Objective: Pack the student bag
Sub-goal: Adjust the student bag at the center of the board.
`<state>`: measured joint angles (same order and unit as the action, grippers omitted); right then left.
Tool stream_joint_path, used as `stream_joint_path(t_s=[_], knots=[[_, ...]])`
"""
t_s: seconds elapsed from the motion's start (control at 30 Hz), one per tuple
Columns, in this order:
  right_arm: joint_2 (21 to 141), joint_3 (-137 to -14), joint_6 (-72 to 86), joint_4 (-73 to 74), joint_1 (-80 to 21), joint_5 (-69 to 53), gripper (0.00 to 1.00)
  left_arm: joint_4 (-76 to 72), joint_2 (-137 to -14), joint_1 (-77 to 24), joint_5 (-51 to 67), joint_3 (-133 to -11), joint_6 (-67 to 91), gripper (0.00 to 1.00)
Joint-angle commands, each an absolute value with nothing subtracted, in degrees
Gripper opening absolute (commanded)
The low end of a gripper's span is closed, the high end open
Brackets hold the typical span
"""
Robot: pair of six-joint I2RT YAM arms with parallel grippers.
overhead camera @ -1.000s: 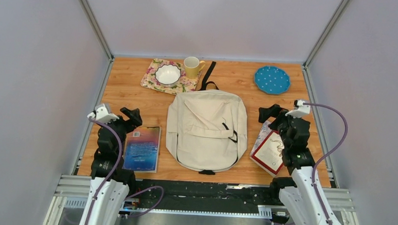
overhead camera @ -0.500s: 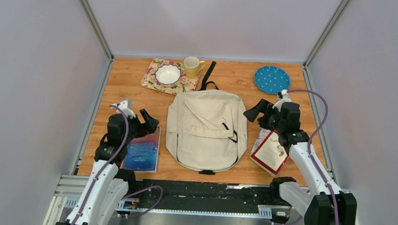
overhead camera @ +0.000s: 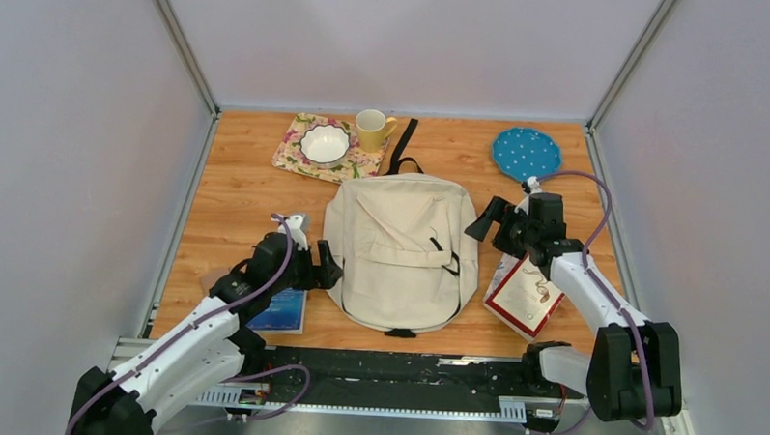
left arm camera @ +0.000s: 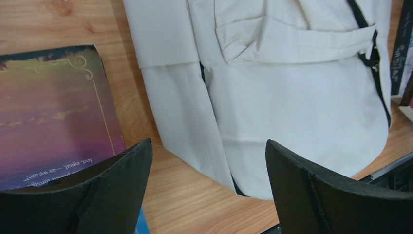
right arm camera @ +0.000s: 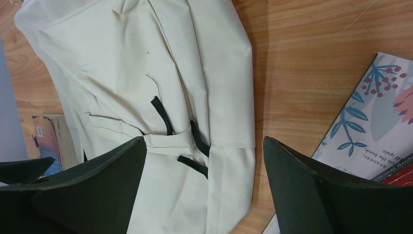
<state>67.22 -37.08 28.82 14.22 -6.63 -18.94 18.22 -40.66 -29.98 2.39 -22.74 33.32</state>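
The student bag (overhead camera: 401, 249), cream fabric with black straps, lies flat and closed in the middle of the table. My left gripper (overhead camera: 329, 270) is open at its lower left edge. In the left wrist view the bag (left arm camera: 302, 107) fills the space ahead of that gripper (left arm camera: 208, 142), with nothing between the fingers. My right gripper (overhead camera: 483, 221) is open at the bag's upper right side. The right wrist view shows the bag (right arm camera: 146, 73) and its black zipper pulls (right arm camera: 195, 146) beyond that gripper (right arm camera: 204, 139), which is empty too.
A blue-purple book (overhead camera: 281, 311) (left arm camera: 48, 112) lies left of the bag, partly under my left arm. A floral and a red-edged book (overhead camera: 522, 292) (right arm camera: 375, 112) lie right of it. At the back stand a floral mat (overhead camera: 296, 156) with a white bowl (overhead camera: 324, 143), a yellow mug (overhead camera: 372, 129) and a blue dotted plate (overhead camera: 525, 153).
Both arms have swung inward towards the bag. The left gripper crossed over the blue book to the bag's left edge, and the right gripper moved left to its right side.
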Motion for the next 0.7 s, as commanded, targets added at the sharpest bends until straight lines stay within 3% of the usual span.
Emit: stream_joint_path(t_s=[0.0,0.17,0.5,0.57,0.6,0.67], knots=[[69.0,-39.9,28.2,13.5,-7.0,-18.5,0.93,16.3,-43.3,-32.3,0.1,-21.4,36.6,0.93],[72.0,-39.5,28.8,11.0,-7.0,-19.5,0.93,11.0,-46.5,-34.3,1.0,-18.2,38.7,0.92],[81.7,-41.0,28.2,9.1,-7.3,-20.7,0.92,4.7,-56.1,-36.9,2.5,-16.5,40.0,0.81],[83.4,-41.2,28.0,8.3,-7.3,-20.9,0.92,3.6,-56.9,-36.9,2.5,-15.7,40.0,0.76],[84.9,-41.2,28.0,8.0,-7.5,-21.2,0.91,3.2,-57.5,-36.8,2.4,-15.4,39.9,0.62],[86.3,-41.6,27.4,7.8,-7.4,-22.1,0.88,2.2,-57.8,-36.8,1.6,-14.9,39.4,0.49]])
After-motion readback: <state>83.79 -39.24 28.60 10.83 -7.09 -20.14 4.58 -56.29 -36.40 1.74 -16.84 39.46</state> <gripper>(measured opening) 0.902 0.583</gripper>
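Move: The left hand's target, the student bag's left edge near its lower corner, is about 7 cm below, 2 cm back and level left-right; the bag's middle is some 18 cm right and 5 cm ahead. The blue book sits roughly 12 cm left and 5 cm back. For the right hand, the bag's right edge is about 8 cm below and 3 cm to its right; the red-bordered book is roughly 14 cm right and 13 cm back. The left hand sinks about 6 cm, easing back a little and then to the right, its fingers tipping down some 10 degrees until they straddle the student bag's left edge near the lower corner, and it starts closing them on the fabric as the descent ends. Meanwhile the right hand drops nearly straight down, also about 6 cm, tipping its fingers down some 10 degrees and keeping them wide open around the bag's right edge, its outer finger coming up beside that edge. ##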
